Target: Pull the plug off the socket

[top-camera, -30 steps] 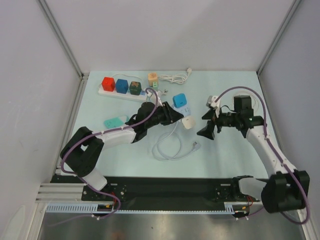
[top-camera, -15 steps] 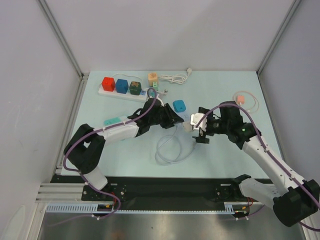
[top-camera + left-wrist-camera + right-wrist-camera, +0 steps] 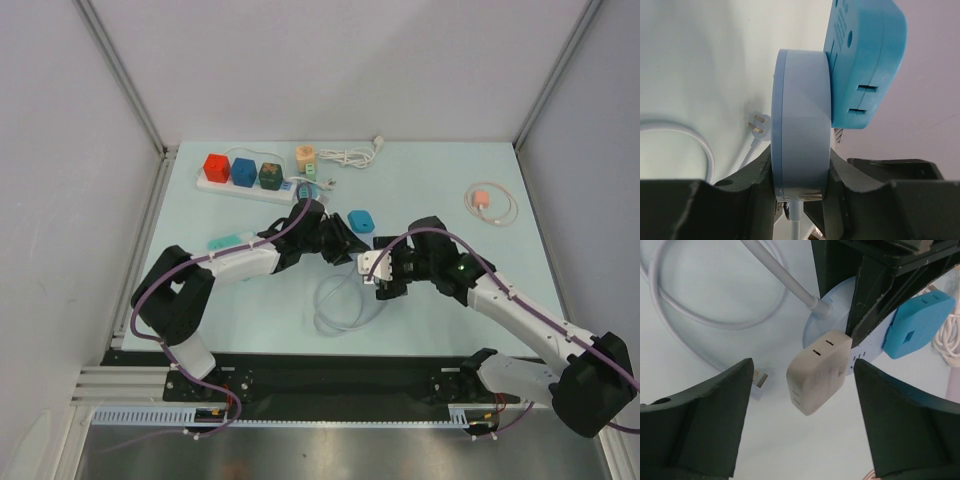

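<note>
My left gripper [image 3: 800,182] is shut on the rim of a round white socket [image 3: 802,125], held on edge well above the table. A blue plug [image 3: 865,60] sits in the socket's face, and a beige plug [image 3: 820,375] sits beside it. In the top view the socket [image 3: 360,252] hangs at the table's middle with the blue plug [image 3: 360,221] behind it. My right gripper [image 3: 803,365] stands open, one finger on each side of the beige plug [image 3: 375,263], with a gap on both sides. The socket's white cord [image 3: 790,282] runs off to the left.
The cord loops on the table [image 3: 345,300] and ends in a loose pronged plug [image 3: 757,382]. A white power strip [image 3: 222,184] carrying red, blue and green cubes lies at the back left. An orange cube [image 3: 306,155], a coiled white cable [image 3: 350,155], a teal piece [image 3: 228,242] and a pink item [image 3: 482,199] lie around.
My right arm has swung left from the table's right side to the socket, and its open jaws now straddle the beige plug. The left gripper has brought the socket slightly forward.
</note>
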Motion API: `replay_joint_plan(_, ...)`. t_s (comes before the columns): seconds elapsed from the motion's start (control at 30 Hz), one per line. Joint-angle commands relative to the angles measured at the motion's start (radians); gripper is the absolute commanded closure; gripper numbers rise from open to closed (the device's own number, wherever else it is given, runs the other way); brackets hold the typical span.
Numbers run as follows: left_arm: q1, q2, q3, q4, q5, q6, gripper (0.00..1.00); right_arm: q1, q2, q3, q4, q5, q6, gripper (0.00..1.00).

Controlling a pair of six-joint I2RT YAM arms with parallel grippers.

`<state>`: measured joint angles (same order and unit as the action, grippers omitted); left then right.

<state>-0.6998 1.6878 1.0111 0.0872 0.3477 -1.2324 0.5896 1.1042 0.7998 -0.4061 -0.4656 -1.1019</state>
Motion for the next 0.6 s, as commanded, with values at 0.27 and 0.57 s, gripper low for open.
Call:
replay_joint_plan(0.27, 0.003, -0.033, 0.001, 0.100, 0.051, -0.075, 1.00, 0.056, 0.016, -0.019, 0.145, 0.163, -0.007, 0.34)
replay_joint_plan(0.57, 0.006, -0.040, 0.000, 0.092, 0.048, -0.044, 1.00, 0.055, 0.010, -0.001, 0.138, 0.206, -0.042, 0.68)
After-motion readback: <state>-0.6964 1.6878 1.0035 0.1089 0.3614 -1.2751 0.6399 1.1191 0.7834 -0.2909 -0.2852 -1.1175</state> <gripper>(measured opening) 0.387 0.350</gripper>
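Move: The cream plug I want is just off my right fingertips, about 3 cm ahead and 1 cm to the left, at about their height. The round socket's middle lies some 6 cm ahead of my right hand and 3 cm left; the blue plug on its far end is roughly 9 cm ahead and 4 cm left. From my left hand, already gripping the socket, the cream plug is about 2 cm back and 4 cm right, roughly level. I bring my nearly wide-open right hand forward about 2.5 cm onto the cream plug, swinging the wrist some 10 degrees, mostly tipping the fingers up, while they close to about a third open, one on each side, and begin to pinch the plug. My left hand stays put and keeps its hold on the socket. ##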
